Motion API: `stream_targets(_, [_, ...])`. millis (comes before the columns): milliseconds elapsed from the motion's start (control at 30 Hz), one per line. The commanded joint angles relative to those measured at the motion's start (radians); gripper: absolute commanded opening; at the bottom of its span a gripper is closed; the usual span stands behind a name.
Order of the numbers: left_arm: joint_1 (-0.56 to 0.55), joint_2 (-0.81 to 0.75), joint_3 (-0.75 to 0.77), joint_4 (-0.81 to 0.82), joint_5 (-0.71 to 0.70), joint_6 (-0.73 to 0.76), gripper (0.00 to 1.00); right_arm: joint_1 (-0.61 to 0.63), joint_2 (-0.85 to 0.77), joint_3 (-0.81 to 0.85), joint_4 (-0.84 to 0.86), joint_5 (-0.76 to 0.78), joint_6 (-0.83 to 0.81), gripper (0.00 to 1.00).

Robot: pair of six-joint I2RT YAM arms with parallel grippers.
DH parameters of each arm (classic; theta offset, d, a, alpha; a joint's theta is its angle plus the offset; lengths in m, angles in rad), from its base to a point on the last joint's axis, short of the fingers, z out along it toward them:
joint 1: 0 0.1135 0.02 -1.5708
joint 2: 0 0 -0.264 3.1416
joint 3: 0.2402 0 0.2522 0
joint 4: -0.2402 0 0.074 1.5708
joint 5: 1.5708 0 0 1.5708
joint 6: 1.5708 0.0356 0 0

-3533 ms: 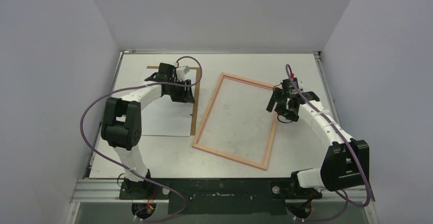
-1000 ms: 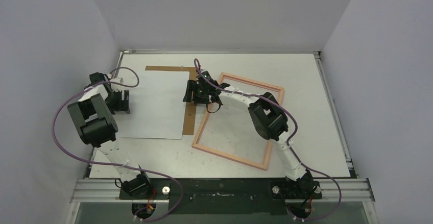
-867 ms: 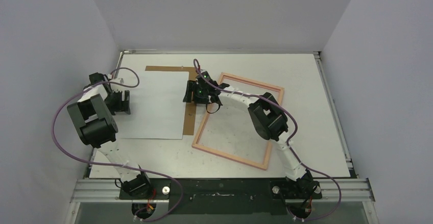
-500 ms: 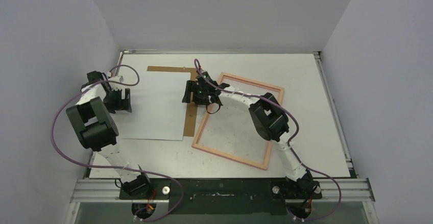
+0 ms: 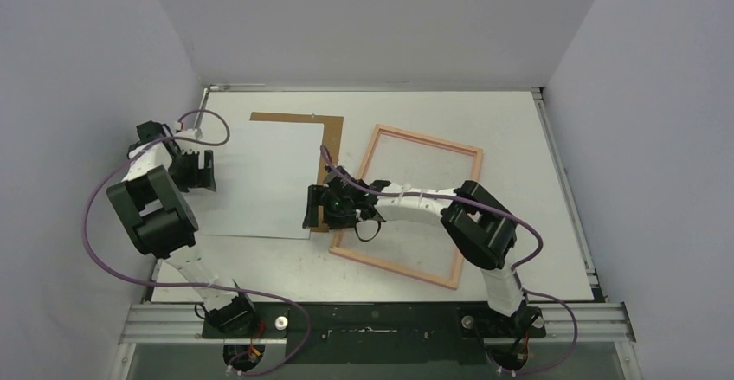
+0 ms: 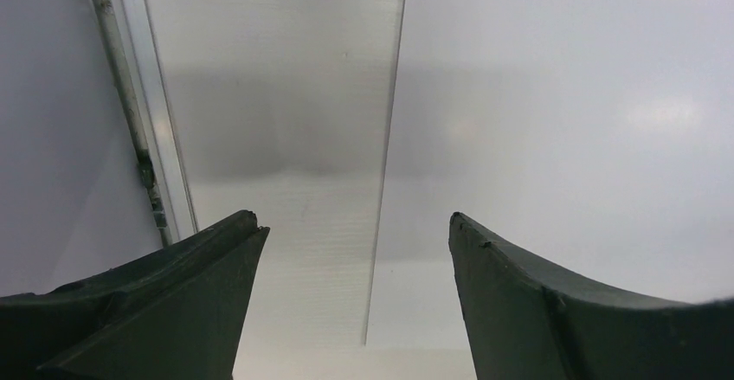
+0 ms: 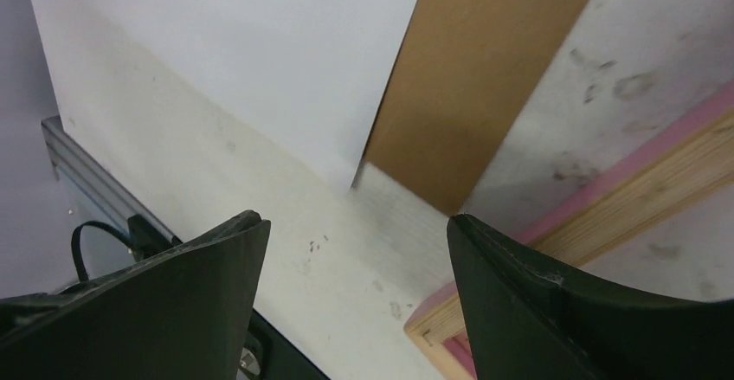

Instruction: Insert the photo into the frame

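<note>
The photo (image 5: 260,177) lies white side up on the left half of the table. The frame (image 5: 394,138), pink-edged, lies flat to its right, nothing inside it. My left gripper (image 5: 206,170) is open at the photo's left edge; in the left wrist view the photo (image 6: 563,138) and its edge run between the spread fingers of that gripper (image 6: 355,220). My right gripper (image 5: 310,211) is open over the photo's near right corner. In the right wrist view the photo (image 7: 242,51) and the frame's corner (image 7: 606,250) show beyond the empty gripper (image 7: 355,219).
A brown backing panel (image 5: 333,138) lies under the photo, showing along its far and right sides; the right wrist view shows the panel (image 7: 485,77) too. A metal rail (image 6: 130,94) borders the table on the left. Grey walls enclose three sides.
My right arm has swung toward the near side, from the photo's far right edge to its near right corner, its jaws still open. The left gripper has moved well to the left.
</note>
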Motion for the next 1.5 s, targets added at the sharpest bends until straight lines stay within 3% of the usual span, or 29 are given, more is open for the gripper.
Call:
stream_targets(0, [0.006,-0.047,-0.056,0.021,0.004,0.058,0.77,0.034,-0.041,-0.059,0.103,-0.026,0.084,0.78])
stream_targets(367, [0.004,-0.102,-0.223,0.113,-0.032,0.099,0.76,0.065,0.043,-0.056,0.180,-0.042,0.192,0.76])
stream_targets(1000, [0.004,-0.103,-0.274,0.140,-0.017,0.117,0.75,0.108,0.060,-0.081,0.234,0.085,0.374,0.74])
stream_targets(1467, [0.003,-0.094,-0.267,0.137,-0.017,0.123,0.74,0.108,0.070,-0.133,0.609,-0.010,0.397,0.74])
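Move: Straddling the line of the white photo's left edge from about 4 cm above, the left hand has that edge's near corner roughly 15 cm back. For the right hand, the photo's near-right corner lies some 5 cm back, 2 cm left and 5 cm below; the brown board's near-right corner is about 4 cm back and 2 cm right, the frame's near-left corner about 8 cm back and 3 cm right. Drawing back about 3 cm and then sweeping left some 6 cm, the open right hand comes low to the photo's near-right corner, its right fingertip meeting the corner as the fingers tilt flatter and turn slightly clockwise. The left hand, also open, moves back and down beside the photo's left edge, then holds there with its fingertips just at the surface. ##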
